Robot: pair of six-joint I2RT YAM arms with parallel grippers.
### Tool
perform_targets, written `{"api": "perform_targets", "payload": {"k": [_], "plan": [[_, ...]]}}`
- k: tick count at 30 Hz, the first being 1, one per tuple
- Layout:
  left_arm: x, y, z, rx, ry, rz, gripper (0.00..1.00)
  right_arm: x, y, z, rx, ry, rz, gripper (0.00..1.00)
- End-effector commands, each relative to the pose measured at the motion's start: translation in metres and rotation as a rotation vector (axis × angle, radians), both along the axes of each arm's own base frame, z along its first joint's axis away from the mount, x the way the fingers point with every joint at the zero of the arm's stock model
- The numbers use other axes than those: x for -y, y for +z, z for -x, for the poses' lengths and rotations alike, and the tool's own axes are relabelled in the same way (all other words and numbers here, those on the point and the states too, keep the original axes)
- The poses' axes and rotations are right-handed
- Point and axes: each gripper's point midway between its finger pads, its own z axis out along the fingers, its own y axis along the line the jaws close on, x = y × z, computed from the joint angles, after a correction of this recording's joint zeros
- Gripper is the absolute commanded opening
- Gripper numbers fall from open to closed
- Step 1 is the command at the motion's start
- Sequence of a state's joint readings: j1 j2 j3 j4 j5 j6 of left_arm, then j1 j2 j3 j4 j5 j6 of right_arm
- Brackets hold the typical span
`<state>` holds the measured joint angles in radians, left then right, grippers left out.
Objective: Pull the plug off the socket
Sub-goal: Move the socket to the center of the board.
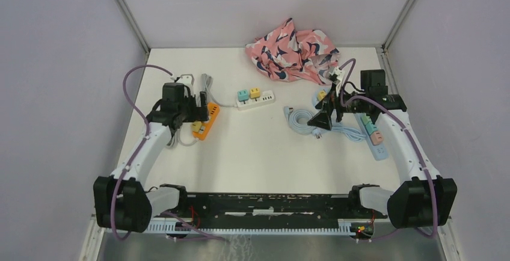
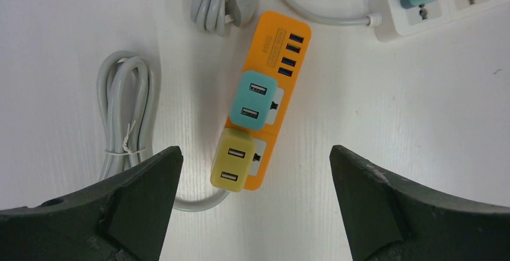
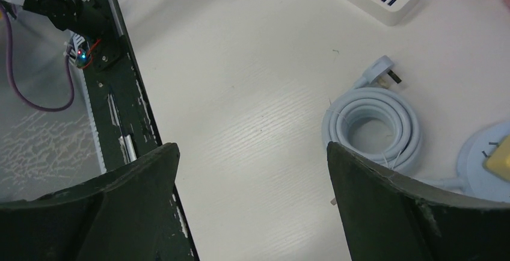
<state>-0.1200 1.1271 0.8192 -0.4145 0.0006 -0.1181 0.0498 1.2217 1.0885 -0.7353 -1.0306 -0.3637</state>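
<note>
An orange power strip point(image 2: 273, 50) lies on the white table under my left gripper point(image 2: 254, 150). A teal plug point(image 2: 254, 100) and a yellow plug point(image 2: 233, 165) sit in its sockets, side by side. The left gripper hovers above the strip, open wide, its fingers on either side of the yellow plug and nothing held. In the top view the orange strip point(image 1: 208, 120) lies at the left, beside the left gripper point(image 1: 201, 106). My right gripper point(image 3: 251, 147) is open over bare table, holding nothing; the top view shows that gripper point(image 1: 322, 119) at the right.
A white power strip point(image 1: 255, 100) with teal and yellow plugs lies mid-table. A coiled light-blue cable point(image 3: 373, 125) and a blue strip point(image 1: 373, 130) sit at the right. A pink patterned cloth point(image 1: 294, 50) is at the back. Grey cable coils point(image 2: 123, 104) lie left of the orange strip.
</note>
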Motion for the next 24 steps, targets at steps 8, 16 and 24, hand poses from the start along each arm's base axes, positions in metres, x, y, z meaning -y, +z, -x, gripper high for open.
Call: {"api": "perform_targets", "payload": {"k": [8, 16, 24], "plan": [[-0.009, -0.038, -0.014, -0.200, -0.008, -0.100, 0.98, 0.003, -0.016, 0.006, 0.033, 0.049, 0.046, 1.00], [-0.003, -0.057, -0.008, -0.260, -0.036, -0.081, 0.74, -0.001, -0.015, 0.008, 0.025, 0.061, 0.044, 1.00], [0.008, -0.063, -0.005, -0.283, -0.076, -0.039, 0.37, -0.002, -0.015, 0.009, 0.019, 0.066, 0.041, 1.00]]}}
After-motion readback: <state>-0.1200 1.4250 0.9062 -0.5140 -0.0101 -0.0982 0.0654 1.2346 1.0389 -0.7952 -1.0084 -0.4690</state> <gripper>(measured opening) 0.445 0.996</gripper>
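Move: The yellow plug sits almost directly below the left hand, about 8 cm down, at the near end of the orange socket. The teal plug is 5 cm ahead of the hand and 2 cm right, the orange socket's middle 4 cm ahead and 3 cm right. The bundled grey cord lies some 9 cm left, roughly level with it. From the right hand the yellow plug is about 45 cm left and 5 cm ahead, some 16 cm below. Bring the left gripper nearly straight down about 7 cm onto the yellow plug, tipping the fingers some 20 degrees steeper. Slow in the last stretch and close from wide open to under half, so the pads come against the plug's left and right sides. Let the empty, open right hand sink about 3 cm. ##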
